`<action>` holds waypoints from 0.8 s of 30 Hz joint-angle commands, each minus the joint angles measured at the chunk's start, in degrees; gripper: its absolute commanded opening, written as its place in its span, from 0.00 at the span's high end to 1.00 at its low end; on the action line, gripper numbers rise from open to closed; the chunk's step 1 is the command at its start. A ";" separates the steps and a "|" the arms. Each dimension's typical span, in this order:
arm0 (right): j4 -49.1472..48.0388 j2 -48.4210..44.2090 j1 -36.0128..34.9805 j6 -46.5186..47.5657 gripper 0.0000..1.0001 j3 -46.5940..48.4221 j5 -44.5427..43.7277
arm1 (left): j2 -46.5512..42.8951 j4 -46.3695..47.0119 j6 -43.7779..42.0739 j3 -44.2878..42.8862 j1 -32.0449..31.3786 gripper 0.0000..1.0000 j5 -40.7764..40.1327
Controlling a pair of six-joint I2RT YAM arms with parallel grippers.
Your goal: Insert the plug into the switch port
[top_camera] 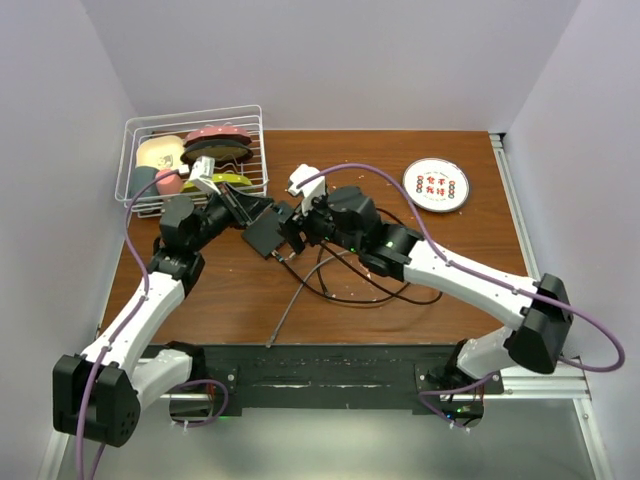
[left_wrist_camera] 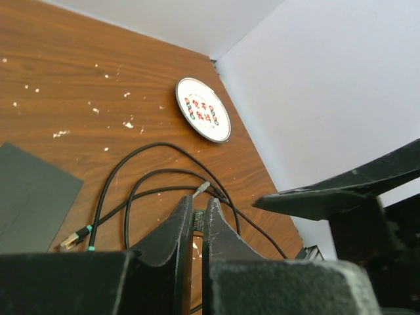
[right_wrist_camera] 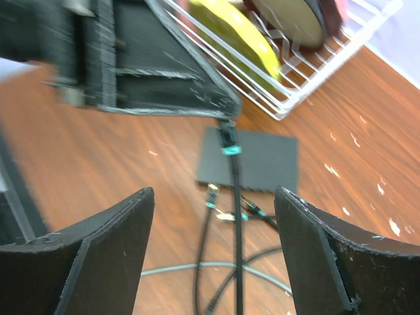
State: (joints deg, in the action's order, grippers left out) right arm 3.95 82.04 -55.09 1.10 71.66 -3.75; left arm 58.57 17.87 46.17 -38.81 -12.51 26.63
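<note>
My left gripper (left_wrist_camera: 198, 209) is shut on the plug (left_wrist_camera: 195, 222), whose metal contacts show between the fingertips. From the right wrist view the same plug (right_wrist_camera: 227, 136) has a teal band, and its black cable hangs straight down over the table. Just beyond it lies the flat black switch box (right_wrist_camera: 262, 164), also seen as the switch box (top_camera: 265, 235) between the two grippers. Its port edge (right_wrist_camera: 252, 190) faces my right gripper, and I cannot make out single sockets. My right gripper (right_wrist_camera: 213, 193) stands open and empty, close in front of the left gripper (top_camera: 258, 213).
Loose plugs (right_wrist_camera: 211, 193) and looped black cables (top_camera: 345, 275) lie in front of the box. A white wire basket (top_camera: 195, 160) with dishes stands at the back left. A round white disc (top_camera: 436, 184) with red marks lies at the back right.
</note>
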 commanded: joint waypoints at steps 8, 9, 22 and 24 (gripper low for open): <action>-3.68 5.32 -0.72 0.57 0.35 1.82 -8.91 | 1.64 -1.87 0.14 -3.38 -0.06 1.00 -0.09; -5.07 5.58 -0.72 0.57 0.35 2.08 -8.91 | 1.73 -1.35 0.32 -3.21 -0.06 1.00 0.17; -6.23 9.45 -0.72 -0.66 0.59 4.46 -8.55 | 1.99 -0.99 0.23 -3.20 -0.06 1.00 1.31; -6.67 9.45 -0.72 -0.66 0.62 4.45 -9.43 | 2.08 -1.08 0.23 -3.29 -0.06 1.00 1.40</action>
State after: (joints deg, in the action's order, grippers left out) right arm 0.95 91.74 -55.51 0.86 73.19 -11.09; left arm 60.86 15.31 46.52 -39.66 -12.51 27.00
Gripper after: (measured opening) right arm 0.400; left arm 0.080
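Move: The black plug with the teal band is pinched in the left hand's closed fingertips, hanging some 2 cm below that hand's point. From the open right hand the plug lies about 5 cm ahead, 4 cm left and 3 cm lower. Far below, about 25 cm down, the switch lies some 13 cm ahead and 10 cm left of the right hand; a loose plug lies short of it, about 6 cm ahead and 3 cm left. The right hand sinks about 5 cm while reaching some 3 cm forward and a little left towards the plug hanging from the left fingertips, turning slightly clockwise and bringing its half-closing fingers to either side of the cable, still well apart at the end. The left hand keeps its pinch on the plug and eases down about 1.5 cm, otherwise nearly still, its fingers tipping only a few degrees downward. ##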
